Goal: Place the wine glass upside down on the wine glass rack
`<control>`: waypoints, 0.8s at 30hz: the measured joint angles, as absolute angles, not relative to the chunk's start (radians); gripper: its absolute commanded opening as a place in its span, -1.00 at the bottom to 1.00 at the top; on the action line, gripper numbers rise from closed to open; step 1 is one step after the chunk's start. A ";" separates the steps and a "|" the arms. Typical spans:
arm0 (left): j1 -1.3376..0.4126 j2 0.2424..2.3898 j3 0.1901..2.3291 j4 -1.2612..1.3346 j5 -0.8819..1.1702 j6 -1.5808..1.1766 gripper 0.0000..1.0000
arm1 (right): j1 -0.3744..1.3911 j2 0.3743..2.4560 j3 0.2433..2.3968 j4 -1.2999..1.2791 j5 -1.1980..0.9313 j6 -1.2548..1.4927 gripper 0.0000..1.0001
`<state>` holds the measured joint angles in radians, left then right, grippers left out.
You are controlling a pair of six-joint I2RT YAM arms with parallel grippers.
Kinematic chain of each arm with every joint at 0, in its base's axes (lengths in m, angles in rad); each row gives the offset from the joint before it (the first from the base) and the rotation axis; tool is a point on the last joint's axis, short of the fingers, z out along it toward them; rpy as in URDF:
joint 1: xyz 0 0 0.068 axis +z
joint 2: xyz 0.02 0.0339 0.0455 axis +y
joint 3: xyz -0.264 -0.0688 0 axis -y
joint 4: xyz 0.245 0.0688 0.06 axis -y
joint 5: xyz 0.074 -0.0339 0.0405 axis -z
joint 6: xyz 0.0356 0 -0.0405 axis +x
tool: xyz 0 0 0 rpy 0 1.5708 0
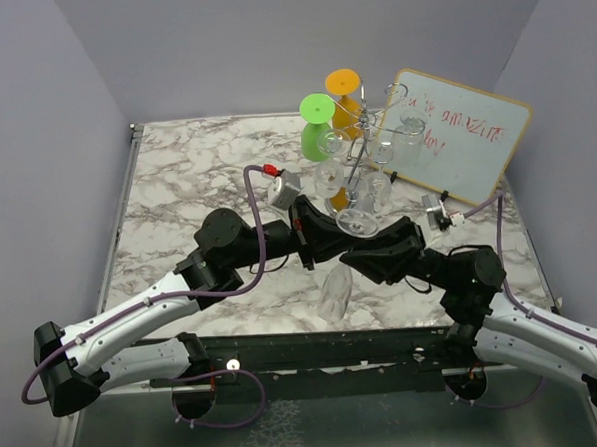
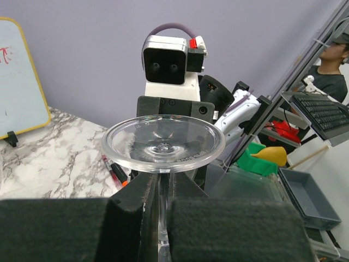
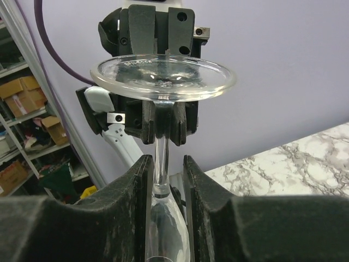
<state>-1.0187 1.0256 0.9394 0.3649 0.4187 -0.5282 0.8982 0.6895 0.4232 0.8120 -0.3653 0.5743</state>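
The clear wine glass [image 1: 334,292] hangs upside down above the table's front, foot [image 1: 356,221] on top and bowl below. My left gripper [image 1: 332,244] is shut on its stem; in the left wrist view the pads [image 2: 131,204] press the stem [image 2: 162,207] just under the foot [image 2: 163,143]. My right gripper [image 1: 375,252] faces it from the other side. In the right wrist view its gripper [image 3: 166,164] stands open around the stem [image 3: 162,158], with a gap on the right side. The chrome wine glass rack [image 1: 366,130] stands behind, at the back.
A green glass [image 1: 316,122], an orange glass [image 1: 343,91] and clear glasses [image 1: 409,138] hang on the rack. A white board [image 1: 464,140] with red writing leans at the back right. Marker pens [image 2: 112,169] lie on the marble top.
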 measured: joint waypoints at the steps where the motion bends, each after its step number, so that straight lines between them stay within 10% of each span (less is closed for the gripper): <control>1: -1.018 1.022 0.934 0.367 0.412 -0.533 -1.00 | 0.898 0.696 0.424 0.819 -0.365 0.575 -0.42; 10: -1.016 1.006 0.912 0.381 0.373 -0.540 -0.98 | 0.899 0.749 0.443 0.856 -0.376 0.589 -0.98; 24: -1.017 0.953 0.863 0.408 0.314 -0.574 0.50 | 0.898 0.651 0.451 0.757 -0.309 0.479 -0.98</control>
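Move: The clear wine glass hangs upside down, its stem still pinched by the left fingers close under the foot, so its middle is some 7 cm straight below the left hand. From the right hand, its stem already between the open fingers, that middle is about 1 cm left and 4 cm below. The rack's middle stands roughly 22 cm ahead of the right hand, 4 cm right and 18 cm lower; two hung clear glasses are some 18 cm ahead, one 5 cm right, the other 4 cm left, both about 12 cm lower. The stem of the upside-down glass changes hands: the right fingers, easing about 1 cm left, close on it below the left grip near the bowl. Only then do the left fingers open wide and let go, the left hand drifting some 1.5 cm left and slightly forward. The right hand then turns back, carrying the glass nearly 2 cm right and about 1 cm up. ##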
